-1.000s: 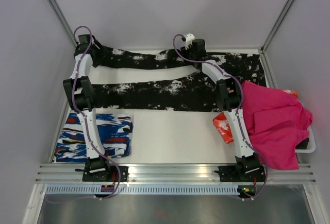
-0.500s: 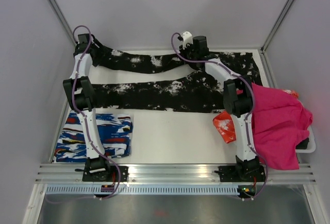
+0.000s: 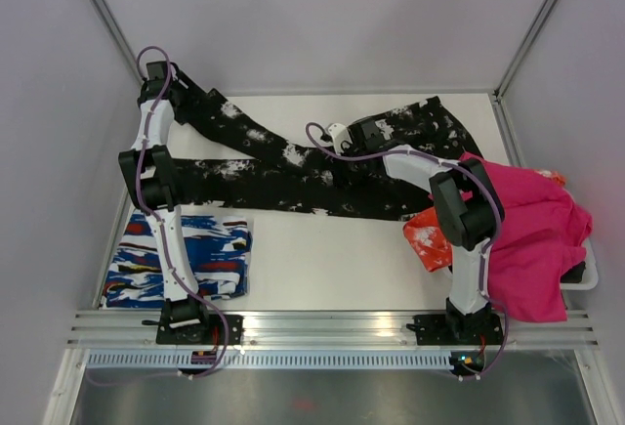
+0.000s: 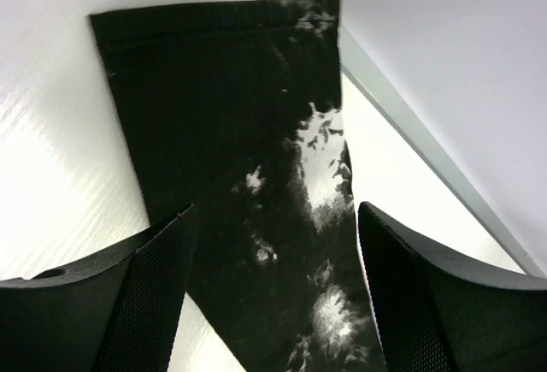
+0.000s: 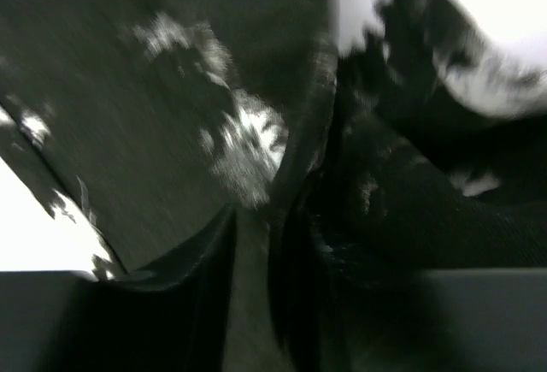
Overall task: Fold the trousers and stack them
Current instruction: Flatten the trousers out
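Note:
The black, white-splattered trousers (image 3: 283, 176) lie across the far half of the table. The near leg is straight. The far leg slants from the back left corner down to the middle, and the waist end is bunched at the right. My left gripper (image 3: 159, 88) hovers open over the far leg's cuff; the left wrist view shows that cuff (image 4: 231, 115) flat beneath the spread gripper (image 4: 273, 214). My right gripper (image 3: 350, 144) sits at the crotch area, partly open around a fold of the trousers (image 5: 171, 115) pinched in the right gripper (image 5: 273, 244).
A folded blue-white-red garment (image 3: 181, 254) lies at the near left beside the left arm. A magenta cloth (image 3: 522, 234) drapes over a white tray (image 3: 588, 276) at the right, with a red-and-white item (image 3: 427, 236) by the right arm. Walls enclose the back and sides.
The right gripper closed on the trousers near the crotch and pulled them toward the near left. The far leg now slants and the waist end has bunched. The left arm held still.

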Available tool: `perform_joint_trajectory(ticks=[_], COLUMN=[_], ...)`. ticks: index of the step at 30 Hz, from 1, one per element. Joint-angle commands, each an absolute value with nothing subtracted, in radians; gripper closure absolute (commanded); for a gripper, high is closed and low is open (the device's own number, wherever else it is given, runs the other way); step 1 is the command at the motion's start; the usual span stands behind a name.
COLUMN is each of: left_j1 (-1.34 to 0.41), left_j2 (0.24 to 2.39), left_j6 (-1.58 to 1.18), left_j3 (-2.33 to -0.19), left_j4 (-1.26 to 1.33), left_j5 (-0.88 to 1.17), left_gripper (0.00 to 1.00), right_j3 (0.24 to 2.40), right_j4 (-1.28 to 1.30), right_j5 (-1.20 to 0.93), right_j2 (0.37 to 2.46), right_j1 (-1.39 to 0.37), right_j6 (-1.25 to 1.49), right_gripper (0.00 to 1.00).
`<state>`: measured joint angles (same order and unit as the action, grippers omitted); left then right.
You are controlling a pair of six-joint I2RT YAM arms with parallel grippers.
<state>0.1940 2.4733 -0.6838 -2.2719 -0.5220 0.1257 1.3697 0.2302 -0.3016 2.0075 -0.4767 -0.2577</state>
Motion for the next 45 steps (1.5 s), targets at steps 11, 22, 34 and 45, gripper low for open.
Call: perform_joint_trajectory(ticks=[11, 22, 34, 45], left_j1=[0.016, -0.210, -0.218, -0.219], left_j2=[2.399, 2.483, 2.638, 2.695], left_j6=[-0.390, -0.307, -0.380, -0.440], left_j3=[-2.363, -2.347, -2.486, -2.488], left_j4=[-0.713, -0.747, -0.840, -0.911], left_j5=[-0.133, -0.405, -0.422, -0.319], left_gripper=[0.17, 0.17, 0.16, 0.19], right_j3=[1.706, 1.720, 1.701, 1.720], right_j4=[0.382, 0.302, 0.290, 0.264], right_j5=[-0.670, -0.551, -0.515, -0.541], right_j2=[2.014, 1.985, 1.988, 2.029], right_j1=[-0.310, -0.143, -0.071, -0.064], right_j6=[0.023, 0.153, 0.167, 0.215], right_gripper=[0.05, 0.05, 0.04, 0.04])
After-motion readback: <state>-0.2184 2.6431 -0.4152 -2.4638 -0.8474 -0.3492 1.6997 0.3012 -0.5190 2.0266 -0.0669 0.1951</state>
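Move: The trousers' far leg is what the left hand goes for: the spot lies about 16 cm to its right, 5 cm back and 8 cm below. That leg's cuff is almost beneath the hand, some 3 cm right; the straight near leg runs about 23 cm back and 14 cm right. From the right hand, half open on a gathered fold, the far waist corner lies roughly 21 cm ahead and 20 cm right, and the orange cloth some 18 cm back and 20 cm right. The trousers' gathered fold comes free as the right hand opens wide, rises about 12 cm and swings forward and right over the waist part, towards its far corner, rolling left side up. Meanwhile the left hand, still open, sweeps about 18 cm right along the far leg, rolls some 30 degrees left side up and sinks close over the leg, easing slightly back. ##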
